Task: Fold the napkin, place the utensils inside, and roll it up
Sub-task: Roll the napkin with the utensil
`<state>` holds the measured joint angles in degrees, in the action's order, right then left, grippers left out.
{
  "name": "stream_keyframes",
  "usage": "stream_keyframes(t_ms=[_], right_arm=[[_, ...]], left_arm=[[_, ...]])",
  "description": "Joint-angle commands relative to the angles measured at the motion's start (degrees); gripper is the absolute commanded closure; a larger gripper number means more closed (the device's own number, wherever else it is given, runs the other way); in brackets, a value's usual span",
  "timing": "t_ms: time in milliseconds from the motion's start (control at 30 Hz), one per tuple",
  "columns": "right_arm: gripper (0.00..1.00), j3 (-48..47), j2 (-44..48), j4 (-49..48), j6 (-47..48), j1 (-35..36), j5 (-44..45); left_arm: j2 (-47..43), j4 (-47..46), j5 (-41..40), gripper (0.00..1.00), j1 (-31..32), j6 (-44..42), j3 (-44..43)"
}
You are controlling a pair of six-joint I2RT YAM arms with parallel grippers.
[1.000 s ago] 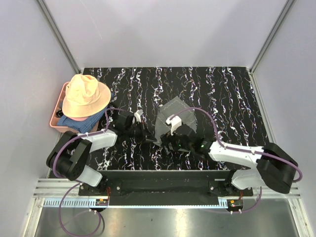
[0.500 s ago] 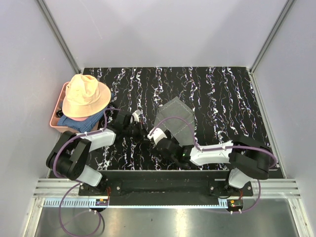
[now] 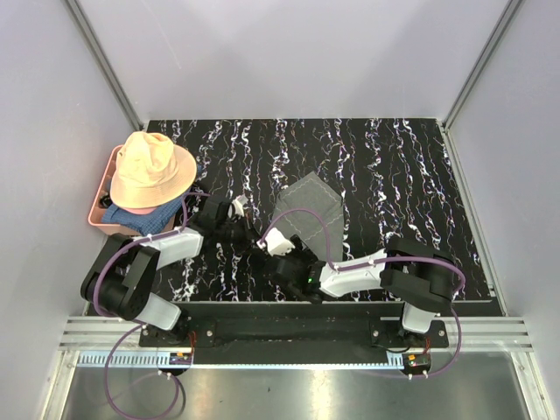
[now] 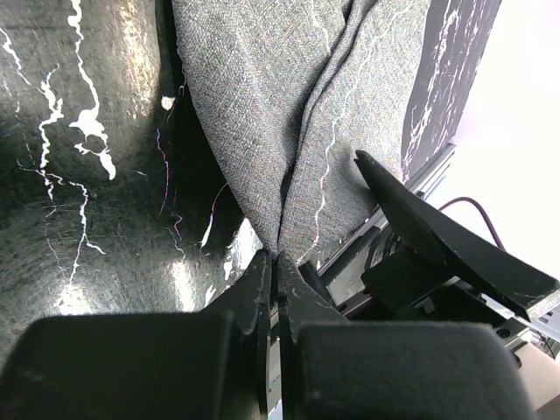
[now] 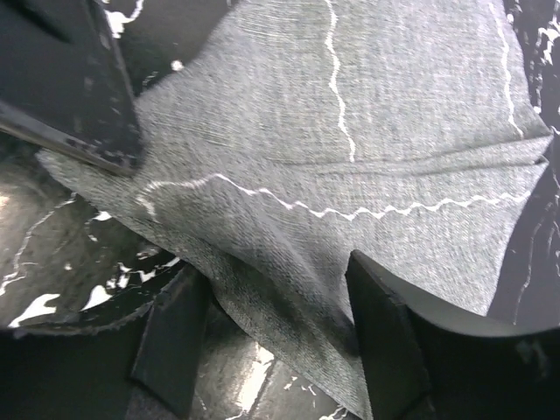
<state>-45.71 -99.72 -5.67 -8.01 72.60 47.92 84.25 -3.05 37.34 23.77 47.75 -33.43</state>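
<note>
The grey napkin lies on the black marbled table, its near-left corner drawn towards the arms. My left gripper is shut on that corner, and the cloth rises in a pinched fold from its tips. My right gripper is open just beside it. A raised edge of the napkin lies between its two fingers, which are apart. My left gripper's finger shows in the right wrist view. The utensils are out of view.
A peach hat sits on a blue cloth in a pink tray at the table's left edge. The table's near edge runs just behind my right gripper.
My right arm has come down at the napkin's near-left corner beside my left gripper. The left gripper has stayed shut on the corner.
</note>
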Motion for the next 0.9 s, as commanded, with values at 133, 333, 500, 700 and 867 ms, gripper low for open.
stream_keyframes(t_ms=[133,333,500,700,867], right_arm=[[0.39,1.3,1.8,1.0,-1.7,0.9,5.6],[0.44,1.9,2.4,0.6,-0.4,2.3,6.2],[0.65,1.8,1.6,0.2,0.6,2.9,3.7],[0.92,0.4,0.5,1.2,1.9,2.7,-1.8],[1.0,-2.0,2.2,6.6,2.0,2.3,-8.1]], left_arm=[[-2.1,-0.6,1.9,1.0,-1.2,-1.1,-2.3],[-1.8,-1.1,1.7,1.0,-1.5,-1.0,-2.0],[-1.6,-1.7,1.5,1.0,-1.6,-0.9,-1.9],[-2.6,-3.0,-1.9,0.76,-1.9,-0.8,-0.5],[-7.8,-4.7,-8.9,0.49,-3.0,-0.4,4.2]])
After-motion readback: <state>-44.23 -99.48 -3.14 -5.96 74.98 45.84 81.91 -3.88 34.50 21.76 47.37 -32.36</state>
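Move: The right hand's open fingers already straddle the napkin's folded near-left edge, its grip spot about 1 cm back, 1 cm left and 1 cm below the hand point. The pinched left corner lies some 8 cm left and 2 cm ahead of that hand, and the flat sheet's middle about 9 cm ahead, 2 cm right and 2 cm lower. The left hand holds that corner at its fingertips; the right's grip spot is roughly 7 cm to its right and 3 cm back. Fingers of the right hand close from well open to shut, pinching the folded near-left edge while the left still holds the corner; the right hand eases about 2 cm back and 1 cm down, after a small sway right and return. Late on, the left fingers part about halfway and let go, that hand edging some 2 cm forward and left. ##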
